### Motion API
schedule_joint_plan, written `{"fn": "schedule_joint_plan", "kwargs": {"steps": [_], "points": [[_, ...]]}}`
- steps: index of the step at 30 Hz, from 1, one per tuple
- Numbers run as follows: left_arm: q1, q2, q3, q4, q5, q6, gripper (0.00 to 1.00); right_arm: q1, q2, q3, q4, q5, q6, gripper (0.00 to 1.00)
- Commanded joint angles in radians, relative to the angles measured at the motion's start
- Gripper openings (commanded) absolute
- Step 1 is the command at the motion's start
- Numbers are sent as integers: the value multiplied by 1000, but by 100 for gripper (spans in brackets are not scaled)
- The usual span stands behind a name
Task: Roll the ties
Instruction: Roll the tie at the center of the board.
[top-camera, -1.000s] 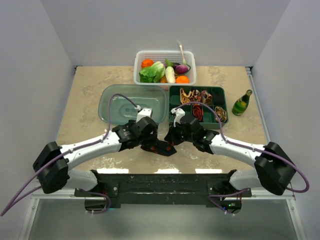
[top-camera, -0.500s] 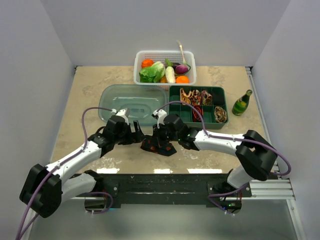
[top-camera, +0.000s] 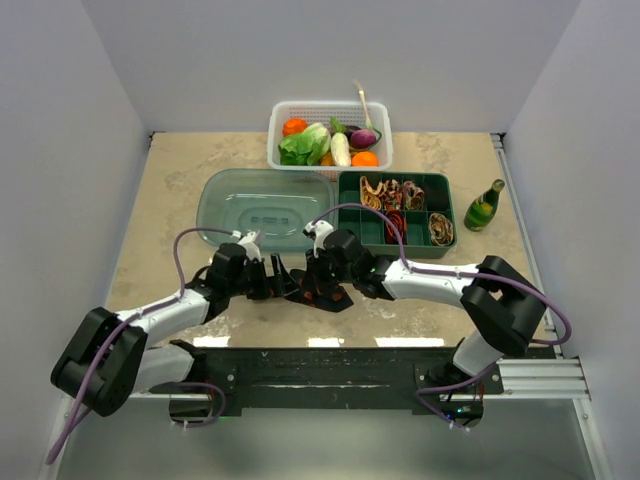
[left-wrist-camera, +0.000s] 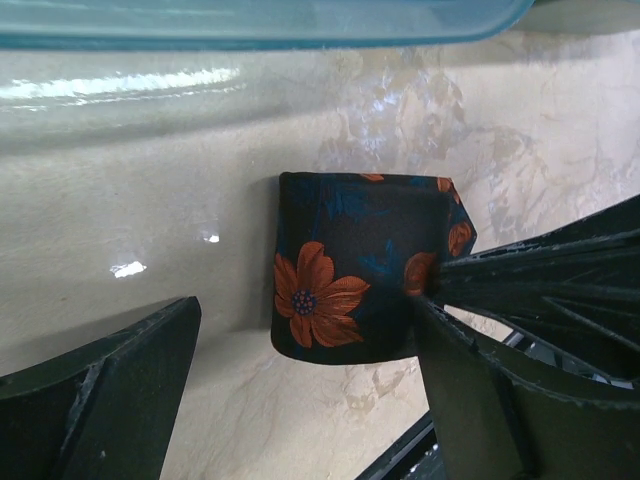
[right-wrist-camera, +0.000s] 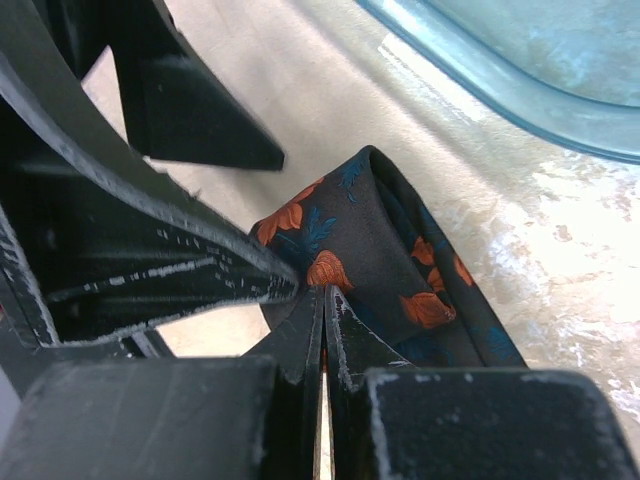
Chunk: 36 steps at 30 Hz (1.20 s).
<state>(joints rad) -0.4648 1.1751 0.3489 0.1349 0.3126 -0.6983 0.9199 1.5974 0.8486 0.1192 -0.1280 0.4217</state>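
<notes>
A black tie (left-wrist-camera: 345, 268) with orange flowers lies rolled up on the beige tabletop, near the front middle (top-camera: 325, 296). My left gripper (left-wrist-camera: 300, 400) stands open just left of the roll, its fingers wide on either side and touching nothing; from above the left gripper (top-camera: 268, 283) is low over the table. My right gripper (right-wrist-camera: 325, 295) is shut, and its tips pinch the fabric at the roll's edge (right-wrist-camera: 400, 260). In the top view the right gripper (top-camera: 312, 285) reaches in from the right. Other rolled ties (top-camera: 397, 222) sit in a green tray.
The green compartment tray (top-camera: 445, 183) stands behind the right arm, with a clear teal lid (top-camera: 265, 205) to its left. A white basket of toy vegetables (top-camera: 330, 110) is at the back. A small green bottle (top-camera: 485, 207) stands at the right.
My left gripper has dropped lower. The right arm has swung its elbow in and toward the back, its gripper staying on the tie.
</notes>
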Motion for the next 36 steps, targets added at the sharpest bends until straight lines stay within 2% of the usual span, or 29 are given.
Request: {"fn": "schedule_joint_plan", "kwargs": {"steps": [1,9,18,22,24,27,29,36], "points": [[6,37,-47,202,89,-33,92,-9,-5,-9,-26,56,-18,0],[6,98,-99,396,158,-104,86,-15,-31,-62,-7,45,-4,0],[-37,159,-84,427,151,-118,80,-16,-36,-86,10,39,8,0],[-58,187,-82,443,125,-128,70,-16,-37,-83,8,37,6,0],[-58,189,-76,442,111,-127,62,-15,-40,-80,7,37,6,0],[-58,175,-50,369,63,-113,47,-16,-48,-74,-1,37,5,0],[-57,153,-39,318,46,-96,43,-15,-57,-68,-7,37,3,0],[-58,112,42,114,-24,-17,40,-15,-102,-49,-32,34,8,0]]}}
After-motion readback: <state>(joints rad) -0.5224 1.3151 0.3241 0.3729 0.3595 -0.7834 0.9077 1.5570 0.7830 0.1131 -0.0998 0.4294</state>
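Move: The partly rolled tie lies about 4 cm to the right of the wide-open left gripper, 2 cm ahead and some 2 cm below. From the right hand, its closed tips at the roll's right side, the roll is about 2 cm left, 1 cm ahead and 2 cm lower. The tie's loose tail lies some 12 cm right of the left hand and 3 cm back. The teal tray's middle is roughly 18 cm ahead of the left hand and 4 cm left. Bring the left gripper about 3 cm to the right onto the rolled tie, easing back a little and then forward again, while closing its fingers to about half open so that they pinch the roll from both sides. Meanwhile lower the right hand about 1.5 cm and shift it 2 cm right towards the tail, its shut tips kept at the roll's right side. ##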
